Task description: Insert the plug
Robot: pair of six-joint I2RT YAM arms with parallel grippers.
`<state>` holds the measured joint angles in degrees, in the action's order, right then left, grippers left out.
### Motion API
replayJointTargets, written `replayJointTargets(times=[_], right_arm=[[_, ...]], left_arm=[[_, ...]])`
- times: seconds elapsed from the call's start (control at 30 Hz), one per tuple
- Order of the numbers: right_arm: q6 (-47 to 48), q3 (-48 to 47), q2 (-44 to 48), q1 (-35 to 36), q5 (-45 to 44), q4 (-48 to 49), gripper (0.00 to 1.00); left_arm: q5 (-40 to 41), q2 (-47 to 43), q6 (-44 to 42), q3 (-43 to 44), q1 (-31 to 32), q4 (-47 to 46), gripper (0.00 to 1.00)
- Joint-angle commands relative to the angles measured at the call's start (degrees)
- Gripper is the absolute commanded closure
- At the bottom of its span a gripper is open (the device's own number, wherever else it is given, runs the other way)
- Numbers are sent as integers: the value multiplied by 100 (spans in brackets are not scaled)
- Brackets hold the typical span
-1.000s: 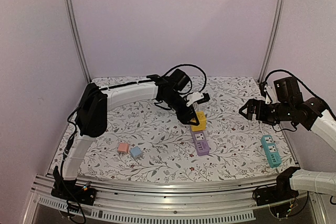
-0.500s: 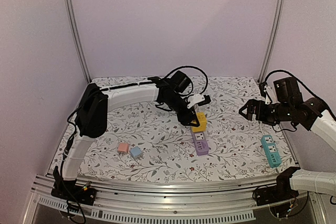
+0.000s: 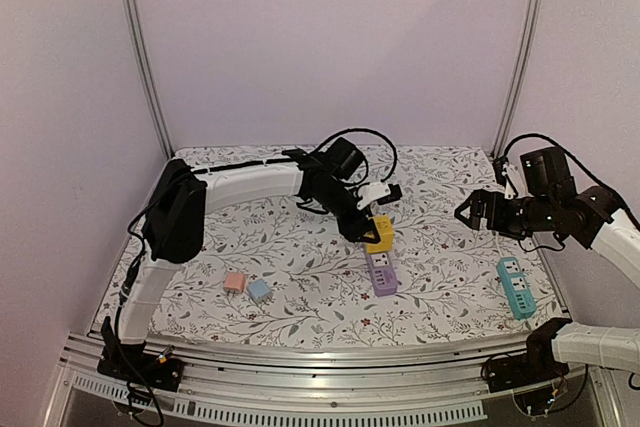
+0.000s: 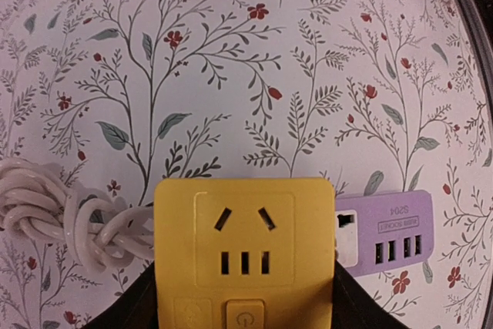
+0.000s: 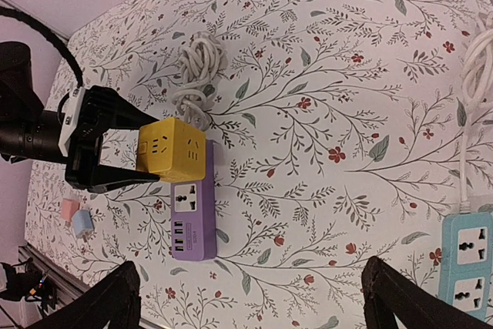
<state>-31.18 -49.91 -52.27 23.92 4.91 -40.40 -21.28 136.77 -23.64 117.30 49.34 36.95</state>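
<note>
My left gripper point(image 3: 368, 227) is shut on the yellow cube plug point(image 3: 379, 233), its dark fingers point(image 4: 350, 310) pressed against two opposite sides. The cube point(image 4: 245, 252) sits at the far end of the purple power strip point(image 3: 381, 273), and its top face shows socket slots and a power button. Its underside is hidden, so I cannot tell whether its pins are in the strip point(image 5: 191, 213). From the right wrist view the cube point(image 5: 171, 150) covers the strip's far end. My right gripper point(image 3: 470, 212) hovers open at the right, with nothing between its fingers point(image 5: 389, 294).
A coiled white cable point(image 5: 196, 75) lies just beyond the cube, also seen as the cable point(image 4: 46, 206) in the left wrist view. A teal power strip point(image 3: 515, 287) lies near the right edge. A pink adapter point(image 3: 234, 282) and a blue adapter point(image 3: 259, 290) sit at the front left.
The left gripper with the yellow cube has stayed nearly in place over the strip's far end. The right arm holds still.
</note>
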Motion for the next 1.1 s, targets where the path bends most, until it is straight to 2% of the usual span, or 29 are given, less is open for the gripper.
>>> replayJointTargets(times=[0.0, 0.47, 0.87, 1.07], right_arm=[[50, 78, -55, -20, 58, -21, 1], [103, 61, -141, -20, 185, -10, 1], [174, 77, -330, -25, 293, 177, 1], [176, 113, -454, -25, 426, 327, 1]], left_arm=[[606, 260, -89, -290, 49, 476, 100], [1985, 88, -372, -572, 22, 1009, 100], [2110, -633, 48, -1644, -540, 1408, 100], [1957, -1010, 531, -2315, -797, 1111, 100]])
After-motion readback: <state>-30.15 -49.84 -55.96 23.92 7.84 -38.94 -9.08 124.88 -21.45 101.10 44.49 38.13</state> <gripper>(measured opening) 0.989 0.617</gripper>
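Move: The purple strip's far socket is right under the yellow plug still gripped in the left hand, about 1 cm right of the hand and 4 cm below. The strip's middle is some 6 cm back, 2 cm right and 5 cm below; the white cord bundle is about 11 cm ahead, 1 cm right. The blue block is 27 cm left and 13 cm back, the pink block 32 cm left and 12 cm back. From the right hand, that socket lies roughly 8 cm ahead, 15 cm left and 18 cm below. The yellow plug stays pinched and in contact with the purple strip while the left hand first tilts almost in place, its fingers becoming steeper, then drags plug and strip about 10 cm left and a little forward at level height, turning counter-clockwise by some 15 degrees. The grip opening doesn't change. ##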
